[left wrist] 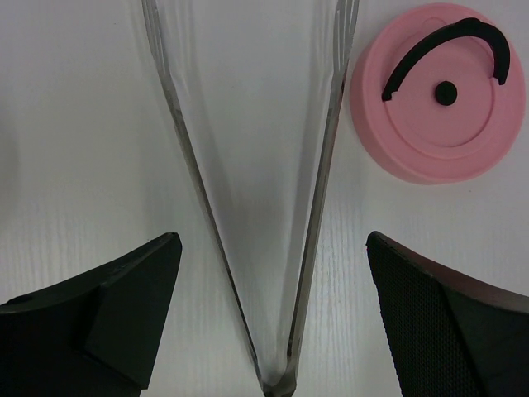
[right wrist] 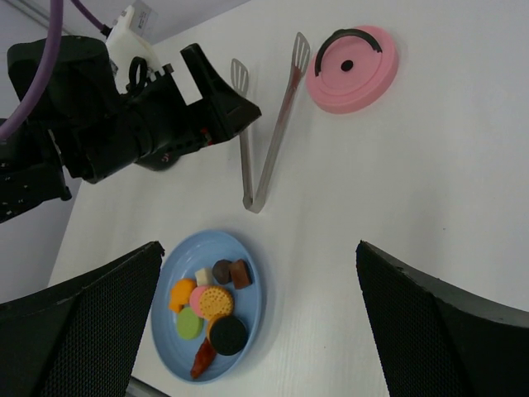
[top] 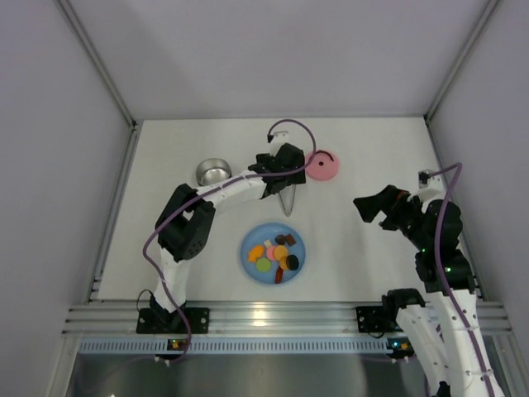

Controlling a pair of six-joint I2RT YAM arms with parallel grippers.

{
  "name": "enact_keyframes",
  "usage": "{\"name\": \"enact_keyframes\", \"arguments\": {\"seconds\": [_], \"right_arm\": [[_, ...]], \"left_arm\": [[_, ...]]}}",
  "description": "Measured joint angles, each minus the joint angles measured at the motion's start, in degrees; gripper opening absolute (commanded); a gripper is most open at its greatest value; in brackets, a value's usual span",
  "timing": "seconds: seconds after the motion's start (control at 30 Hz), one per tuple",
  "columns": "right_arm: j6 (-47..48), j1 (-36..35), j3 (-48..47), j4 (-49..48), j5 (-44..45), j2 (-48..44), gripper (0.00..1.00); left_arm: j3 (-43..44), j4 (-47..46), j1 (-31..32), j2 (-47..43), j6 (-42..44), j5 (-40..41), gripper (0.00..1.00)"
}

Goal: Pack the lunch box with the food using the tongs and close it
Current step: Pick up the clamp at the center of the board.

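The silver V-shaped tongs (top: 288, 203) lie flat on the table, joined end toward the plate. My left gripper (left wrist: 273, 240) hovers open over them with a finger on each side, touching neither arm of the tongs (left wrist: 318, 182). The steel lunch box (top: 213, 171) stands uncovered at the back left. Its pink lid (top: 321, 165) lies to the right of the tongs, handle up. The food (right wrist: 211, 302) sits in a pile on the blue plate (right wrist: 248, 331). My right gripper (right wrist: 259, 248) is open and empty, held high at the right, apart from everything.
The blue plate (top: 299, 255) lies between the two arm bases near the front edge. The left arm (top: 190, 219) stretches across the table's left half toward the tongs. White walls close in the table on three sides.
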State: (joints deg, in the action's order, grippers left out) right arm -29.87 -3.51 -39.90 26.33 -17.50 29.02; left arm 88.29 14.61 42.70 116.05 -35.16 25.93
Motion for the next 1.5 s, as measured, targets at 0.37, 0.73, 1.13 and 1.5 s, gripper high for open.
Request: {"name": "enact_keyframes", "arguments": {"seconds": [0.37, 0.73, 1.13, 1.5], "right_arm": [[0.3, 0.0, -0.4, 0.8, -1.0, 0.7, 1.00], [0.3, 0.0, -0.7, 0.8, -1.9, 1.1, 0.99], [-0.3, 0.0, -0.6, 0.7, -2.9, 1.1, 0.99], [-1.8, 0.0, 1.0, 0.1, -3.4, 0.6, 0.99]], "left_arm": [[4.0, 0.4, 0.1, 7.4, -1.6, 0.0, 0.99], [4.8, 0.9, 0.5, 10.8, -3.9, 0.3, 0.94], [5.0, 2.7, 2.1, 11.1, -5.8, 3.3, 0.83], [5.3, 3.7, 3.1, 12.0, -6.3, 7.8, 0.72]]}}
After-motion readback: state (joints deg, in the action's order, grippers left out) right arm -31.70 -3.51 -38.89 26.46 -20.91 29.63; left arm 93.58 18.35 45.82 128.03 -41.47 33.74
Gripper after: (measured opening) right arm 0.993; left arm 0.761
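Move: The clamp's middle lies almost right under the left hand, only about 1 cm to its right and some 8 cm down, its closed end towards the base. The pink lid is about 12 cm right of the hand and 6 cm farther out; the pot about 19 cm left and 2 cm ahead; the food plate some 21 cm back and 2 cm left. From the right hand the clamp is roughly 19 cm ahead, 22 cm left and 22 cm below. The left hand sinks about 7 cm over the clamp, then partly closes its fingers against both legs from outside. ##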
